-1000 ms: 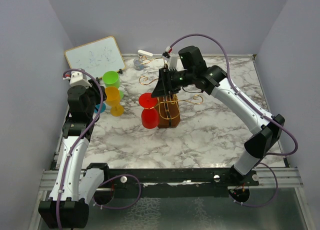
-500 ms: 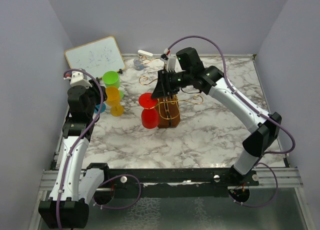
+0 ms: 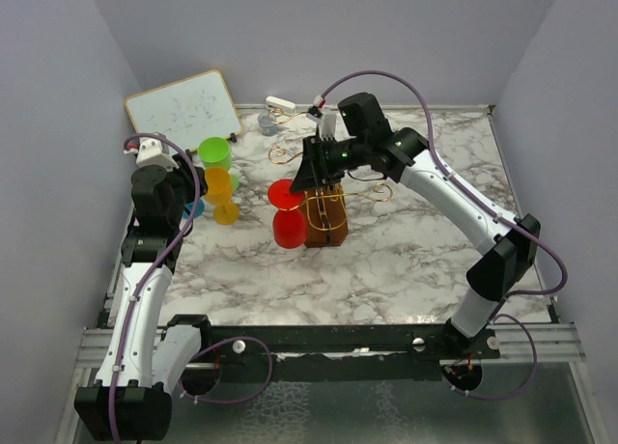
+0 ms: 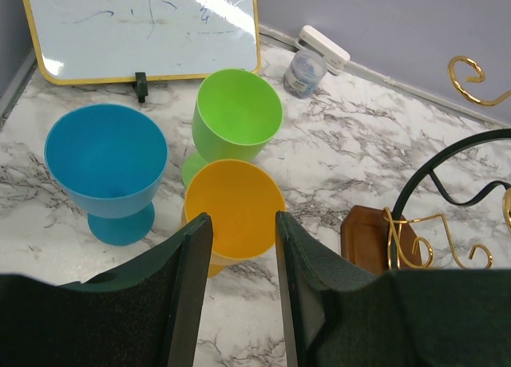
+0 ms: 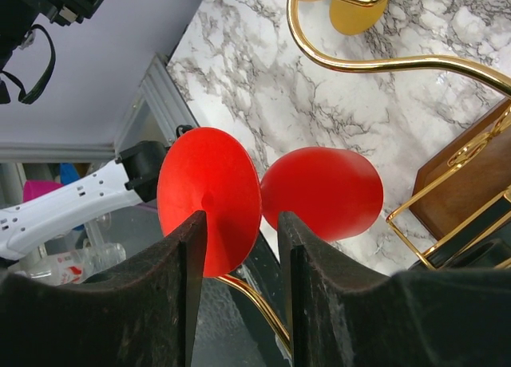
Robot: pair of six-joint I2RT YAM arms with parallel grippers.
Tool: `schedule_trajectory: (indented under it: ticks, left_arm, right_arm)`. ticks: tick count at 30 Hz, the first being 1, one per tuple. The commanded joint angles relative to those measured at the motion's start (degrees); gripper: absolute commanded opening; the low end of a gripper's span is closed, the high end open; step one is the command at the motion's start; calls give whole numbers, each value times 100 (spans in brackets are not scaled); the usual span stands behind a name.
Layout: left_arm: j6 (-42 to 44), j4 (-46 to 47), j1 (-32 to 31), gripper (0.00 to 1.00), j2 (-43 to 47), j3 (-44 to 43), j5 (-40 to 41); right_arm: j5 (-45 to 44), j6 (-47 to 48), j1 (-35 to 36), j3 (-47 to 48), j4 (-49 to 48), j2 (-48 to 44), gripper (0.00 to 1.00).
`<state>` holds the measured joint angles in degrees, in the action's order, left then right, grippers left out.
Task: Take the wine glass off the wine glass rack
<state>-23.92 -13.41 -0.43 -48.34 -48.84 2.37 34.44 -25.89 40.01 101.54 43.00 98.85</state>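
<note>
The red wine glass (image 3: 288, 214) hangs upside down on the wine glass rack, a brown wooden base (image 3: 326, 224) with gold wire arms (image 3: 379, 187). In the right wrist view its round foot (image 5: 209, 199) sits by the left finger and its bowl (image 5: 323, 193) by the right finger, with a gold wire (image 5: 375, 64) above. My right gripper (image 3: 307, 177) (image 5: 239, 223) is open, its fingers either side of the stem area, not closed on it. My left gripper (image 3: 183, 201) (image 4: 243, 223) is open and empty, just short of an orange glass (image 4: 233, 207).
A green glass (image 4: 235, 116) and a blue glass (image 4: 105, 155) stand by the orange one (image 3: 220, 188). A whiteboard (image 3: 182, 106) leans at the back left. A small jar (image 4: 304, 70) and a white object (image 4: 323, 48) lie by the back wall.
My right arm has shifted slightly left, bringing the open gripper closer around the red glass's stem. The left arm and the glass have not moved.
</note>
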Motion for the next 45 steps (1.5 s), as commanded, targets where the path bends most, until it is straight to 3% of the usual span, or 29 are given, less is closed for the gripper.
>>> schedule_trajectory:
  ticks: [1,10,13,15,19,45]
  left_arm:
    - [-53,116,34,40,3,38,-114]
    - [-44,112,34,40,-11,49,-116]
    - [-57,112,32,40,-11,43,-119]
    - [-47,114,32,40,-14,50,-117]
    - [-47,117,34,40,-15,50,-110]
    - [-56,110,34,40,-1,41,-127]
  right_arm:
    - [280,-35,24,-51,-309,92,40]
    - [337,-27,51,-63,-345,123,36]
    - [333,-31,51,-95,-382,88,25]
    - [329,-74,51,-123,-430,68,12]
    - [365,-151,51,-138,-471,23,1]
    - [920,-1254,27,-954,-1793,-839,1]
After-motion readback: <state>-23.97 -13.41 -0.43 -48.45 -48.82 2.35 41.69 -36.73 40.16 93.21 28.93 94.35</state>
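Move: The red wine glass hangs foot-up from the rack's front-left hook. Its middle is about 3 cm left, 2 cm back and 8 cm below the right hand, whose open fingers are already at the foot. The rack's wooden block stands some 5 cm to the right, 3 cm ahead and 20 cm below; the orange glass roughly 17 cm left, 8 cm ahead and 19 cm down. From the left hand, the red glass lies around 19 cm right, 6 cm back and 7 cm lower. Pinching the red glass's foot by its edge, the right hand's fingers shut fully after barely moving. Keeping that grip, the hand lifts about 2.5 cm, easing left at first and then drawing back towards the robot, while the wrist rolls some 10 degrees so that the left-pointing fingertips tip upward. ##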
